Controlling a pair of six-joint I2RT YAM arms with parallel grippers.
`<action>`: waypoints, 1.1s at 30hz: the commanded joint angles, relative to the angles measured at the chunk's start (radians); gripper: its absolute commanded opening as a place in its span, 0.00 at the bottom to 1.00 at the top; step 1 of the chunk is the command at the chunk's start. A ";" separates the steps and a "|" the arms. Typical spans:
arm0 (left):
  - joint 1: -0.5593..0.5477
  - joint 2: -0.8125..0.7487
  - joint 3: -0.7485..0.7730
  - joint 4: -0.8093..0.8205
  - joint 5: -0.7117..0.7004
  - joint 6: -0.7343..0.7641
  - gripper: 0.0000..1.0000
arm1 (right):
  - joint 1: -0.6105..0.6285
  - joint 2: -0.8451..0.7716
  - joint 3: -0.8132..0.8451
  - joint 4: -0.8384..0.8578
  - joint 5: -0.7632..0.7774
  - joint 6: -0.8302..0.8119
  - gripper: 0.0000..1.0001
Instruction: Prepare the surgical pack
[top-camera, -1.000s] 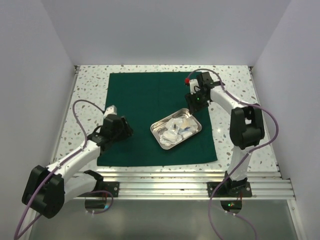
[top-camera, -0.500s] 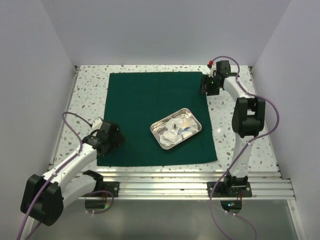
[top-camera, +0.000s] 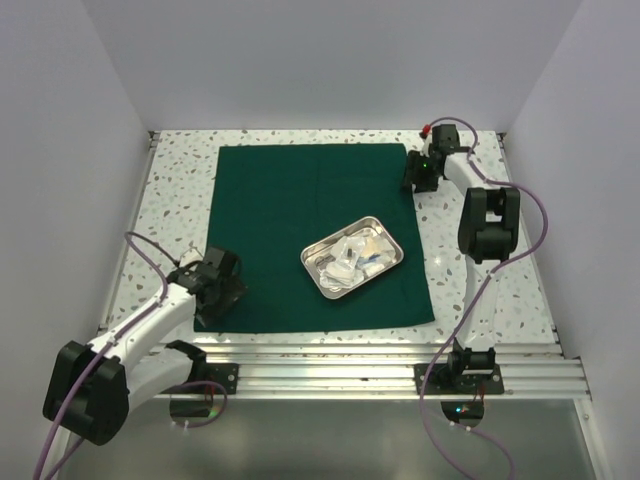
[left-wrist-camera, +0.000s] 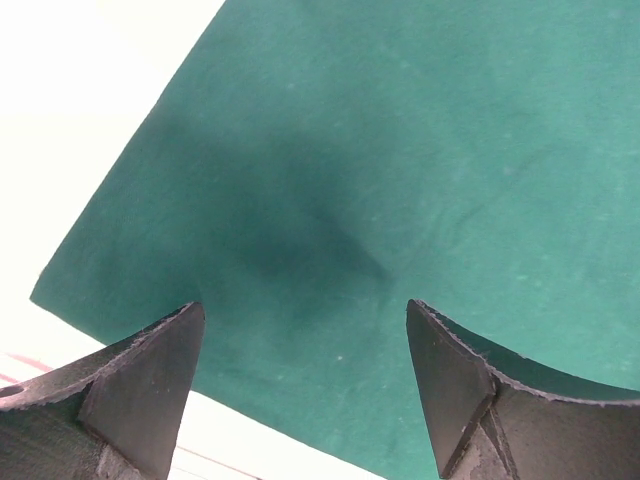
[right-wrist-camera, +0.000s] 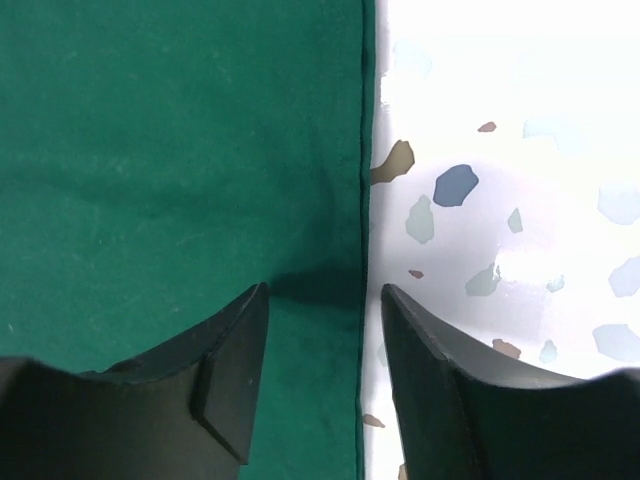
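The surgical pack's dark green drape (top-camera: 290, 215) lies flat as a large square on the speckled table. A steel tray (top-camera: 390, 266) with white gauze packets (top-camera: 352, 258) sits on its right half. My left gripper (top-camera: 215, 300) is open above the drape's near left corner; in the left wrist view the drape (left-wrist-camera: 400, 180) fills the frame between the spread fingers (left-wrist-camera: 140, 385). My right gripper (top-camera: 414, 178) is open at the drape's far right edge; in the right wrist view its fingers (right-wrist-camera: 220, 380) straddle the hem of the drape (right-wrist-camera: 180, 150).
White walls close in the table on the left, back and right. An aluminium rail (top-camera: 380, 365) runs along the near edge. Bare speckled tabletop (top-camera: 170, 200) lies left of the drape and to its right (top-camera: 470, 280).
My left gripper moved back toward the drape's near left corner. My right gripper moved from beside the tray to the drape's far right edge.
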 joint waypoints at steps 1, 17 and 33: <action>0.006 0.014 0.047 -0.058 -0.026 -0.044 0.86 | 0.003 0.031 -0.003 0.012 0.020 0.021 0.51; 0.009 0.305 0.122 -0.083 0.003 -0.155 0.74 | 0.037 0.057 -0.019 0.068 -0.051 0.034 0.26; 0.153 0.502 0.180 0.182 -0.105 -0.002 0.03 | -0.063 -0.102 -0.270 0.268 -0.052 0.177 0.00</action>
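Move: The green cloth to be gripped lies just under both hands: its left part about 2 cm below the left hand, its right edge about 1 cm below and 1 cm right of the right hand. The cloth's near left corner is roughly 9 cm back and 9 cm left of the left hand, with the loaded tray some 14 cm ahead and 38 cm right. From the right hand, the far right corner is about 14 cm ahead and 2 cm left, the tray 21 cm back and 18 cm left. The green cloth gets pinched at both sides: the left hand settles slightly back and down, tipping its fingers nearer vertical, shuts its wide-open fingers on the cloth's surface and drags it forward, about 5 cm from its rearmost point. The right hand shuts on the right edge while easing some 2 cm left, then draws back to the right and slightly back. ##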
